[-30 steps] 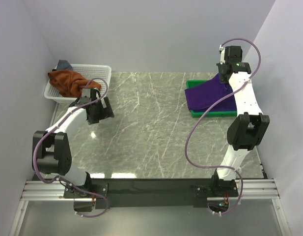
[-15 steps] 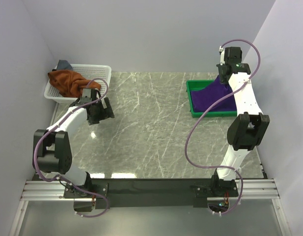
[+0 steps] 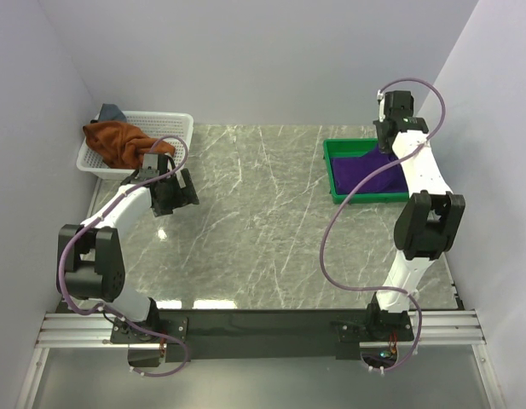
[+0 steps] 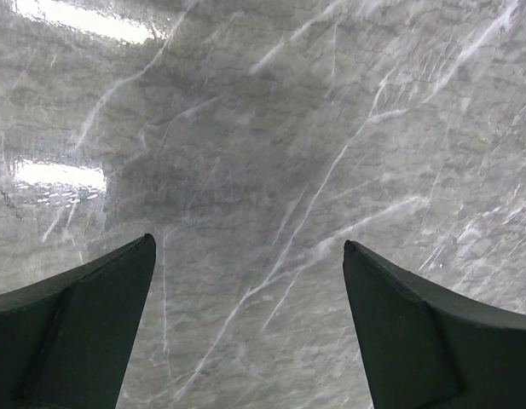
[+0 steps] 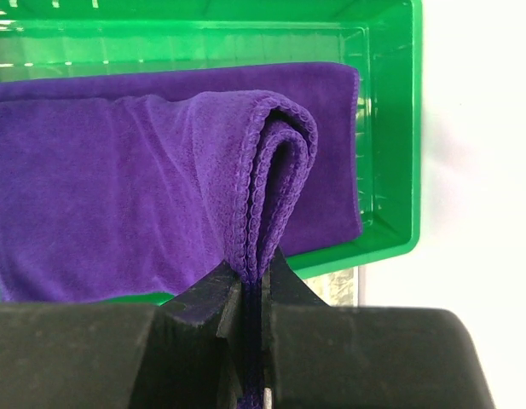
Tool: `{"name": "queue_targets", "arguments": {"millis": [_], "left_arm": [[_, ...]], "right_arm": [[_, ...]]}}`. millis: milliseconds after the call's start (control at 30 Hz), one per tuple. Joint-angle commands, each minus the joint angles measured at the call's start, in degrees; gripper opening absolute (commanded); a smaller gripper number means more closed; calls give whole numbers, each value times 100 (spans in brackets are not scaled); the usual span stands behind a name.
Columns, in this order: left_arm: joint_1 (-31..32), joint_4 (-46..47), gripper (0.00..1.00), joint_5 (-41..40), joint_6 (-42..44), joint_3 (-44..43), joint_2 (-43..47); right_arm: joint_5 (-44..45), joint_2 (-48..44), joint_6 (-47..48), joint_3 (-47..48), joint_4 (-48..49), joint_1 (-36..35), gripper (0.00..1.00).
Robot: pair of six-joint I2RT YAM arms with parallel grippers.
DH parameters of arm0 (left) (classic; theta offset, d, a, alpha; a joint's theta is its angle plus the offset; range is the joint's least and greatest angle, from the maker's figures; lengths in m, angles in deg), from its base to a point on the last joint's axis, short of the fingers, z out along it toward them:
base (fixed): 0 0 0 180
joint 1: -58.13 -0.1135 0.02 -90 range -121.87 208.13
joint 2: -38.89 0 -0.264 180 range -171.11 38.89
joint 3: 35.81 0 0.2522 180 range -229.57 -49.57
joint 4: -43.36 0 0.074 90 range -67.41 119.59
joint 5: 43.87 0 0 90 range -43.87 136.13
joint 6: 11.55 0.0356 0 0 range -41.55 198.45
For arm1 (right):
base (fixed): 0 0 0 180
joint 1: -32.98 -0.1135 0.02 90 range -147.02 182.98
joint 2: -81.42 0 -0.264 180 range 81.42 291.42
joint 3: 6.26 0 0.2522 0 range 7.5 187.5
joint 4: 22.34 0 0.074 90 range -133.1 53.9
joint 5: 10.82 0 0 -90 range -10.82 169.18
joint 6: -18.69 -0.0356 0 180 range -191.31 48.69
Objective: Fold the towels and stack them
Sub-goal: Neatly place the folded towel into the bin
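Note:
A folded purple towel (image 3: pixel 371 172) (image 5: pixel 118 187) lies in the green tray (image 3: pixel 335 170) (image 5: pixel 390 128) at the back right. My right gripper (image 3: pixel 387 136) (image 5: pixel 256 274) is shut on a second purple towel, which it holds up over the one in the tray. A rust-brown towel (image 3: pixel 118 141) is heaped in the white mesh basket (image 3: pixel 173 126) at the back left, with a grey-blue towel (image 3: pixel 110 112) showing behind it. My left gripper (image 3: pixel 179 189) (image 4: pixel 247 256) hangs open over bare marble just in front of the basket, nothing between its fingers.
Grey marble tabletop (image 3: pixel 254 213) spans between basket and tray. White walls close in on the left, back and right, the right wall close beside the tray. The arm bases sit on a black rail at the near edge.
The right gripper has moved down with the second purple towel, whose hanging part now lies inside the tray instead of over its near-left rim. The left arm has stayed still.

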Motion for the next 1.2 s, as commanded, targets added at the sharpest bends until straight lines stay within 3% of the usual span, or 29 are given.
{"name": "queue_targets", "arguments": {"millis": [0,300,533,700,1167], "left_arm": [[-22,77,97,113,11,-149,-12],[-22,77,97,122,11,-158,-21],[-14,68,97,140,29,-149,-4],[-14,77,97,192,29,-149,14],[-14,103,97,201,20,-122,14]], "right_arm": [[329,139,5,-78,532,45,4],[927,534,-30,-412,1024,45,7],[1453,736,-39,-869,1929,53,9],[2139,965,-118,-1106,2631,53,22],[3634,1589,655,-931,3846,106,36]]}}
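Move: The right hand, pinching the folded purple towel by one edge, is over the green bin: the bin's middle is about 4 cm ahead, 2 cm to its right and some 17 cm below. The lower purple towel already lies there, roughly 4 cm ahead, 2 cm right and 18 cm down. The bin's right wall stands about 18 cm to the hand's right and 4 cm ahead. From the idle left hand the bin is some 65 cm right, 16 cm ahead. Down into the bin the right hand first sinks about 8 cm, drifting right, still pinching the towel's edge. It then swings some 5 cm further right with a little forward and a last bit of sinking, turning about 20 degrees clockwise and tipping its left side down while the fingers part to about a third open, the towel's edge still standing between them. ##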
